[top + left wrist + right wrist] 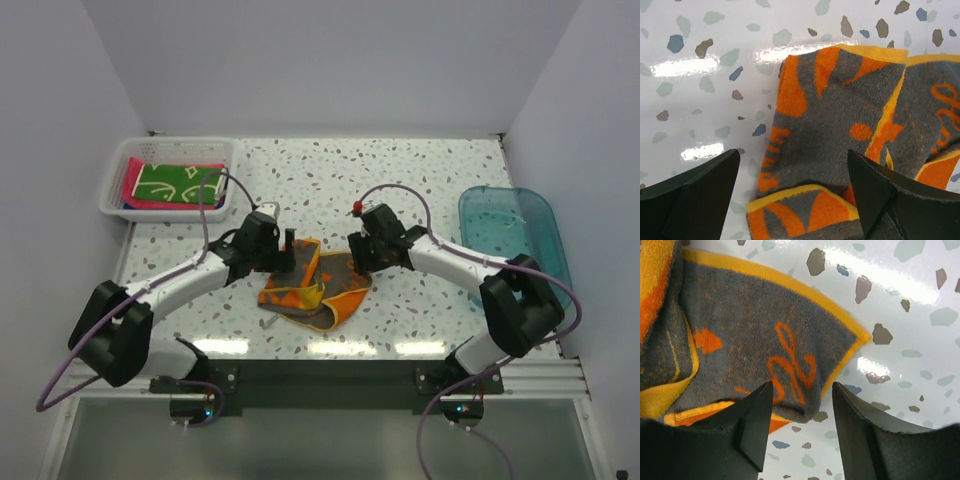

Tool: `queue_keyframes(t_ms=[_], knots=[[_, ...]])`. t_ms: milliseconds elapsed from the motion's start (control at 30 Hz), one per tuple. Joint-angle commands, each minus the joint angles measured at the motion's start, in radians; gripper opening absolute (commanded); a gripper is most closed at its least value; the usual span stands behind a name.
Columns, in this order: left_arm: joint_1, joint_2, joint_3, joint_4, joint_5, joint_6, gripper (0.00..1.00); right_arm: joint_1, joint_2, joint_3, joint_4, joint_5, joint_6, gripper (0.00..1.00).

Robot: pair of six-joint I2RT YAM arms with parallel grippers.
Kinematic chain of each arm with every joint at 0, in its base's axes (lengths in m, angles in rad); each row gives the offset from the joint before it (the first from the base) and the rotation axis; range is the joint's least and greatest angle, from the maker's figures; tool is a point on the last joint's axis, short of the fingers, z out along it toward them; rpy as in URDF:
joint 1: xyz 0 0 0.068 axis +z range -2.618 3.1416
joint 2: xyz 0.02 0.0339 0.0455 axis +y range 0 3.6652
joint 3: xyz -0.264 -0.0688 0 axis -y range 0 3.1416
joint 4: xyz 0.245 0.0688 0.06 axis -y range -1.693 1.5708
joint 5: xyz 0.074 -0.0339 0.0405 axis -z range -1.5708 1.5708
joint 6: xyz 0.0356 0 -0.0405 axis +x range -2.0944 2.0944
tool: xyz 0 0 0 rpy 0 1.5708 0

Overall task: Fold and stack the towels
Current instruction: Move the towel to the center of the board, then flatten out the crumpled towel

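A dark grey towel (312, 285) with orange trim and orange lettering lies crumpled in the middle of the table, between the two arms. My left gripper (290, 250) hangs over its left side. In the left wrist view this gripper (795, 170) stands wide open over the folded grey towel (835, 120). My right gripper (362, 255) is at the towel's right edge. In the right wrist view this gripper (802, 405) is open, and a doubled edge of the towel (765, 330) reaches in between its fingertips without touching the right finger (860, 430).
A white slotted basket (170, 145) at the back left holds a green towel with yellow pattern (175, 183) on a pink one (133, 180). A clear blue tub (510, 230) stands at the right edge. White walls close in the speckled table (420, 170).
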Motion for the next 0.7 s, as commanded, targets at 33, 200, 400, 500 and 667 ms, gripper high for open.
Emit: queue_keyframes(t_ms=[33, 200, 400, 500, 667], knots=[[-0.04, 0.081, 0.079, 0.075, -0.072, -0.034, 0.94, 0.003, 0.039, -0.01, 0.077, -0.019, 0.025, 0.55], [-0.05, 0.177, 0.082, 0.065, -0.186, -0.073, 0.89, 0.003, 0.072, -0.021, 0.1, -0.014, 0.036, 0.53], [-0.052, 0.265, 0.07, 0.026, -0.276, -0.125, 0.73, 0.003, 0.088, -0.023, 0.07, 0.048, 0.036, 0.45], [-0.052, 0.3, 0.064, -0.013, -0.316, -0.154, 0.66, -0.005, 0.096, -0.018, 0.033, 0.107, 0.032, 0.4], [-0.052, 0.302, 0.033, -0.115, -0.388, -0.208, 0.6, -0.074, 0.124, -0.009, 0.001, 0.119, 0.061, 0.23]])
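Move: The dark grey and orange towel lies crumpled below both grippers. Its left edge, near the far left corner, is about 2 cm ahead of the left gripper, 1 cm left and 6 cm down; the raised middle fold is some 4 cm back and 5 cm right, and the white basket 14 cm ahead and 22 cm left. The right gripper has the towel's right edge about 1 cm ahead, 2 cm right and 4 cm below; the orange front fold is 9 cm back and 3 cm left. Sink the left gripper about 5 cm and slightly forward, veering right then back left, onto the towel's left edge; twist it counter-clockwise with its left side rising and start closing the fingers astride the edge, the right one coming onto the cloth. Lower the right gripper some 3 cm, then slide it right while closing its half-open fingers around the right edge. ##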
